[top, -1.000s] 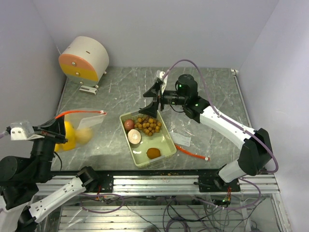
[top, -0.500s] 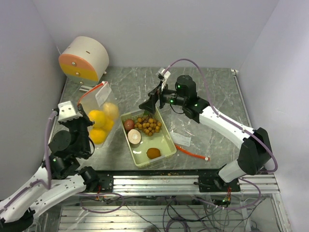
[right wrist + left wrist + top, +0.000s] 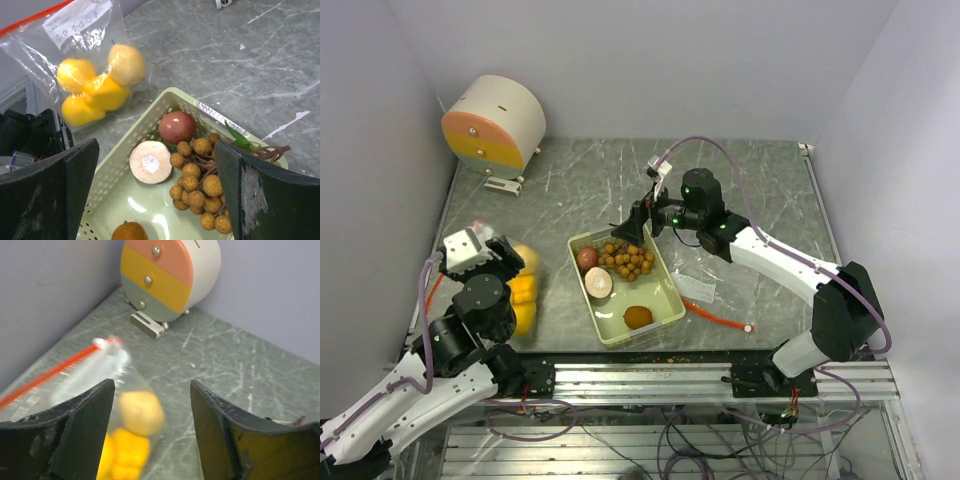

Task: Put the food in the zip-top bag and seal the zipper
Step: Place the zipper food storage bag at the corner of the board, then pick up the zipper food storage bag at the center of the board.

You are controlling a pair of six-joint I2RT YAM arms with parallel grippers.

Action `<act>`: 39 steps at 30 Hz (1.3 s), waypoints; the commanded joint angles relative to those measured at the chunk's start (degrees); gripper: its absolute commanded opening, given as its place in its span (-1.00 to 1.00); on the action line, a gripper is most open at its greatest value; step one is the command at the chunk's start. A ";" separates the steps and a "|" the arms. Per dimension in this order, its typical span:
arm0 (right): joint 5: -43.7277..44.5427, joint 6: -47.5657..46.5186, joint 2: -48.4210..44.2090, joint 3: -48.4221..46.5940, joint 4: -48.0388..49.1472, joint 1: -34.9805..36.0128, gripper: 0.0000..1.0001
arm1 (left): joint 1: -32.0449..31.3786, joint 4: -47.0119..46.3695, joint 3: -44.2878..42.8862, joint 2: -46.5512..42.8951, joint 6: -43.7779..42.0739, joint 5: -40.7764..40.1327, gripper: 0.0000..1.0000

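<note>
The clear zip-top bag [image 3: 90,45] with a red zipper strip [image 3: 55,371] is tipping over left of the tray. Yellow round fruits [image 3: 92,92] and a pale yellow pear [image 3: 126,62] sit inside it. In the top view my left arm partly covers the bag [image 3: 523,295]. My left gripper [image 3: 152,390] hangs open just above the bag, holding nothing. The pale green tray [image 3: 665,300] holds a reddish apple [image 3: 176,126], a bunch of brown berries [image 3: 200,180], a pale round piece [image 3: 150,161] and a brown-orange fruit [image 3: 129,231]. My right gripper [image 3: 156,150] hovers open over the tray's far end [image 3: 627,228].
A round drawer unit [image 3: 495,122] in pink, yellow and green stands at the back left corner. A red strip [image 3: 720,318] and a clear plastic scrap [image 3: 695,288] lie right of the tray. Walls close in on the left and the back.
The left arm swung the bag from the far left towards the tray, lowered it onto the table and opened its jaws off it. The right gripper dropped slightly over the tray.
</note>
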State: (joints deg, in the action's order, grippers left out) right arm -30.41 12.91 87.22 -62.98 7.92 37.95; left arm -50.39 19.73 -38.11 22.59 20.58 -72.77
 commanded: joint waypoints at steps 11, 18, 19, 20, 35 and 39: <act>4.87 2.79 -2.16 1.46 -4.51 0.01 0.98 | 0.25 6.91 -5.40 -5.71 3.39 11.63 0.99; 23.67 9.83 -2.77 -1.53 -18.83 -0.65 1.00 | 0.26 4.86 -5.16 -2.65 6.32 22.11 0.99; 27.04 11.04 -3.09 -1.87 -21.56 -1.08 1.00 | 0.26 4.95 -5.37 -2.09 6.83 23.46 0.99; 29.72 11.95 -3.52 -1.85 -23.58 -1.52 1.00 | 0.28 4.55 -5.16 -1.70 6.96 25.17 0.99; 41.06 20.80 -8.59 3.24 -37.53 -7.02 1.00 | 0.21 -0.87 -2.57 10.88 7.87 39.29 0.99; 40.79 21.52 -6.58 3.53 -33.81 -7.02 1.00 | 0.26 -1.35 -1.78 10.74 8.53 40.96 1.00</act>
State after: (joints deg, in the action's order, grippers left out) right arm 8.84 32.29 79.13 -60.03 -26.96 31.18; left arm -50.39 21.69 -40.40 34.00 27.92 -35.24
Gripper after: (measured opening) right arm 0.999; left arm 0.995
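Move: The filled bag, just released, hangs or drops about 3 cm ahead, 4 cm left and 15 cm below the left hand. The basket lies some 25 cm to that hand's right, 1 cm ahead and 26 cm down. From the right hand, the empty bag lies about 21 cm right, 2 cm back and 23 cm down; the basket is 8 cm back with no sideways offset, 20 cm down. Left hand opens fully, swings 14 cm right towards the basket; right hand sweeps 17 cm right, then down, open. ##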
